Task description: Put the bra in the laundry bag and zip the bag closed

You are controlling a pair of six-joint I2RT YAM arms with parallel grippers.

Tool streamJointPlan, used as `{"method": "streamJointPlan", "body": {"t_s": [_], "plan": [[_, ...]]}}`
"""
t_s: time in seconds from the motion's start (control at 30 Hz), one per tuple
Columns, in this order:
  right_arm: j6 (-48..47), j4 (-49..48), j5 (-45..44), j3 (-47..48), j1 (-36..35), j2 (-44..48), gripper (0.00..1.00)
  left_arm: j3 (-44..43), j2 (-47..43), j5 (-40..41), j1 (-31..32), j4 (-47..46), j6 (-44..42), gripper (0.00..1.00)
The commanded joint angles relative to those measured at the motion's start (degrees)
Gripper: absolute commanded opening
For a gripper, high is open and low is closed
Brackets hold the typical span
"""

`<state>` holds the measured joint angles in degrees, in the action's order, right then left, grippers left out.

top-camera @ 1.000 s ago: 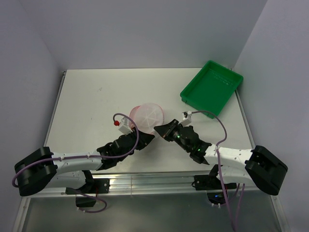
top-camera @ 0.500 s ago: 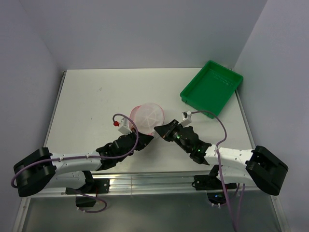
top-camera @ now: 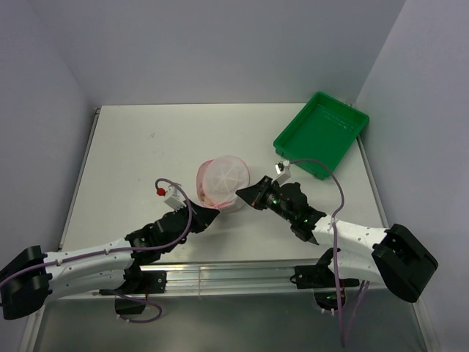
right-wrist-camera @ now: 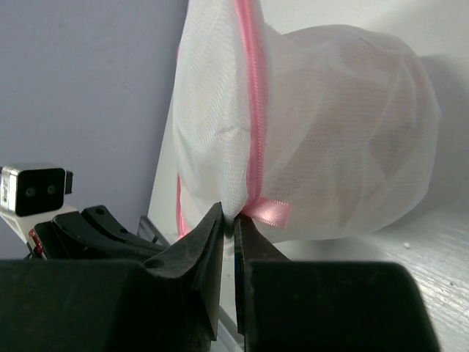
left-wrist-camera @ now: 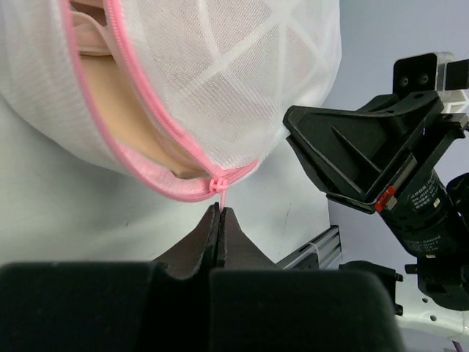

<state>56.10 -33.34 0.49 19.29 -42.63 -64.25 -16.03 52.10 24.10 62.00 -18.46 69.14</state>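
Observation:
The laundry bag (top-camera: pixel 222 180), a round white mesh pod with pink zipper trim, sits mid-table. Through its open seam the peach bra (left-wrist-camera: pixel 124 103) shows inside. My left gripper (left-wrist-camera: pixel 219 210) is shut on the pink zipper pull (left-wrist-camera: pixel 220 192) at the bag's lower rim; in the top view it (top-camera: pixel 212 214) sits at the bag's near-left side. My right gripper (right-wrist-camera: pixel 233 221) is shut on a pinch of the bag's mesh (right-wrist-camera: pixel 229 198) beside the pink ribbon loop (right-wrist-camera: pixel 268 211), at the bag's near-right side (top-camera: pixel 244 196).
A green plastic tray (top-camera: pixel 321 133) lies at the table's far right, apart from the bag. The two grippers face each other closely across the bag; the right gripper's black body (left-wrist-camera: pixel 366 150) fills the right of the left wrist view. Grey walls close in both sides.
My left gripper closed on the zipper pull and its arm drew back to the left. The bag stayed about where it was, with the right gripper almost still.

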Motion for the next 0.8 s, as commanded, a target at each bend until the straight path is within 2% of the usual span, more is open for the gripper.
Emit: {"method": "streamJointPlan", "body": {"t_s": [0.0, 0.23, 0.3, 0.33, 0.4, 0.43, 0.5, 0.53, 0.77], "plan": [[-4.2, 0.0, 3.6, 3.2, 2.6, -1.0, 0.0, 1.1, -4.4, 5.5, -0.8, 7.7, -2.9, 0.0], [-9.8, 5.2, 12.0, 10.5, 6.2, -6.8, 0.0, 2.8, -8.2, 2.6, -1.0, 7.2, -5.0, 0.0], [-12.0, 10.6, 11.9, 14.4, 6.3, -7.9, 0.09, 3.3, -7.3, 0.3, -1.0, 2.2, -5.9, 0.0], [-12.8, 12.5, 10.6, 16.4, 6.3, -8.4, 0.3, 3.2, -5.5, -0.4, -1.0, 0.2, -6.3, 0.0], [-12.7, 13.9, 10.6, 16.5, 6.2, -7.9, 0.56, 2.0, -3.5, -1.3, -1.0, -4.3, -6.9, 0.0], [-12.5, 14.3, 10.3, 15.6, 6.2, -6.3, 0.77, 1.6, -1.8, -1.4, -1.0, -6.0, -7.1, 0.0], [-11.9, 15.1, 9.9, 13.8, 5.9, -3.9, 0.9, 0.5, -0.4, -1.7, -1.0, -10.2, -7.4, 0.0], [-11.2, 15.3, 9.1, 11.1, 5.8, -0.9, 0.94, -0.4, 0.8, -1.9, -1.0, -11.3, -7.6, 0.0], [-3.6, 14.7, 8.5, 0.0, 3.2, 13.7, 0.93, -3.7, 6.2, -5.3, -1.0, -16.8, -8.4, 0.0]]}}
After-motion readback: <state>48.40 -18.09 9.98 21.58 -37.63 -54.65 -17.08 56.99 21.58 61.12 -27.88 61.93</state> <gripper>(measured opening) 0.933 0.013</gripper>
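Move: The left gripper still pinches the zipper pull. From it the bag's middle lies about 8 cm ahead and 2 cm right, some 3 cm lower, while the open mouth showing the bra lies about 8 cm ahead and 5 cm left. The right gripper still holds the bag's corner by the pink tab; from this hand the zipper pull is roughly 6 cm back and 6 cm left, and the bag's middle 3 cm ahead and 4 cm left. Keep the zipper pull pinched: bring the left gripper about 2 cm left, then back right some 3.5 cm, rising near the end. Meanwhile carry the right gripper forward and a little left with the bag's corner, open its fingers wide to let go, then draw it back and right about 6 cm, clear of the bag. ##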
